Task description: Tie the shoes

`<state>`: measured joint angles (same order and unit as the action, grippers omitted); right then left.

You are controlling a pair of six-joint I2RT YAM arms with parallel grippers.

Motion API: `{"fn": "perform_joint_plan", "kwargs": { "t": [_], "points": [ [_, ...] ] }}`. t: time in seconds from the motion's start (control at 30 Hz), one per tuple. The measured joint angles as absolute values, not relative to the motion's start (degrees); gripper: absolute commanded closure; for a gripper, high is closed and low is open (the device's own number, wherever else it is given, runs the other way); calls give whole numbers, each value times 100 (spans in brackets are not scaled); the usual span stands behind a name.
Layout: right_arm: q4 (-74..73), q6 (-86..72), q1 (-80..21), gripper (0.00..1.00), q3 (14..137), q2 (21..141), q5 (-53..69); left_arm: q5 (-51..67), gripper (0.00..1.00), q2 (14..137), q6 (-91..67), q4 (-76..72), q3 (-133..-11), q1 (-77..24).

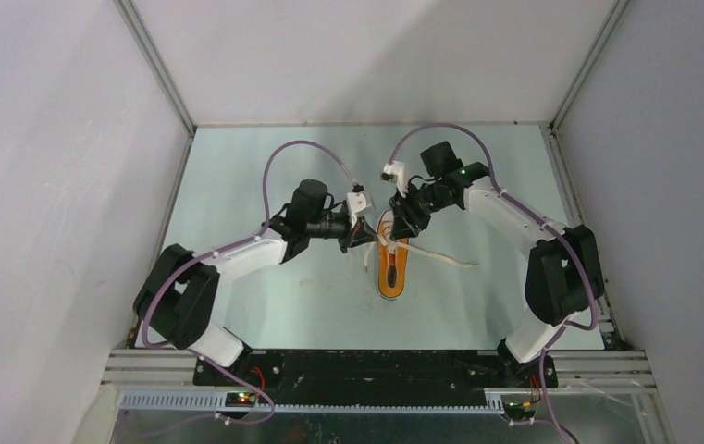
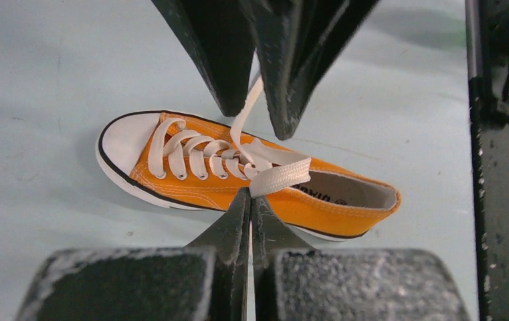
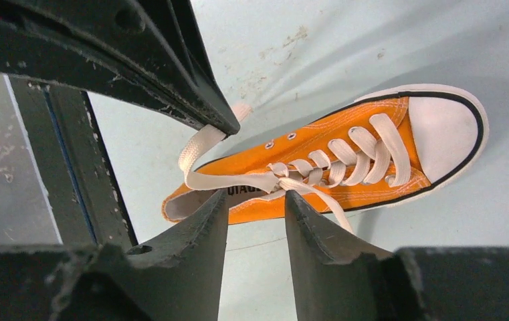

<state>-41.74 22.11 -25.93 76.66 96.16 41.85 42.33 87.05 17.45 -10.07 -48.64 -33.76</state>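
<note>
The orange shoe lies on its sole mid-table, white toe cap toward the far wall. My left gripper is shut on one flat white lace pulled out sideways from the crossing over the tongue. The right wrist view shows the same grip, lace bending slackly up to the left gripper. My right gripper hangs open just above the shoe, and the other lace slips past its right fingertip. In the left wrist view that lace runs up between the right gripper fingers.
Loose lace ends trail to either side of the shoe on the pale green table. White enclosure walls stand on three sides. A metal rail runs along the near edge by the arm bases.
</note>
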Motion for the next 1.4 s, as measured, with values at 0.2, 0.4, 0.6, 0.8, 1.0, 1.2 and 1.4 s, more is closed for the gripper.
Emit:
{"fn": "perform_joint_plan", "kwargs": {
  "t": [0.2, 0.4, 0.6, 0.8, 1.0, 1.2, 1.4],
  "points": [
    [-4274, 2818, -2768, 58, 7666, 9675, 4180, 4228, 100, 8827, 666, -1330, -4849, -3299],
    [-4276, 3242, -3009, 60, 7666, 9675, 4038, 4285, 100, 9056, -357, -1702, -4840, -3068],
    [-4101, 3345, -3247, 65, 7666, 9675, 3699, 4313, 100, 9236, -1009, -1900, -4840, -2867],
    [-3774, 3170, -3402, 92, 7666, 9675, 3371, 4392, 100, 9236, -1225, -1944, -4840, -2860],
    [-3649, 2939, -3354, 100, 7666, 9675, 3249, 4394, 83, 9236, -1194, -1929, -4821, -2853],
    [-3741, 2386, -3033, 100, 7738, 9675, 3404, 4414, 63, 9203, -735, -2108, -4421, -2891],
    [-3854, 1363, -2762, 100, 7900, 9741, 3645, 4344, 50, 9207, -685, -2803, -4163, -3162]
  ]
}}
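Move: The left gripper still pinches the lace; the right gripper's open tips, to which it brings it, lie about 4 cm to its right, level with it and roughly 1 cm higher. From the right hand, the lace strand is some 3 cm left, 2 cm back and 1 cm down; the shoe knot about 1 cm ahead, 2 cm left and 5 cm below; the toe cap about 8 cm ahead, 2 cm left and 8 cm down. Bring the left gripper, holding the lace, forward about 2.5 cm while rolling it some 25 degrees, and hold it there. Meanwhile ease the right gripper slightly back, then left about 3 cm to the lace beside the left fingertips and pinch it shut. Open the left, backing and sinking over 2 cm, as the right draws the lace right and a little forward and up. ##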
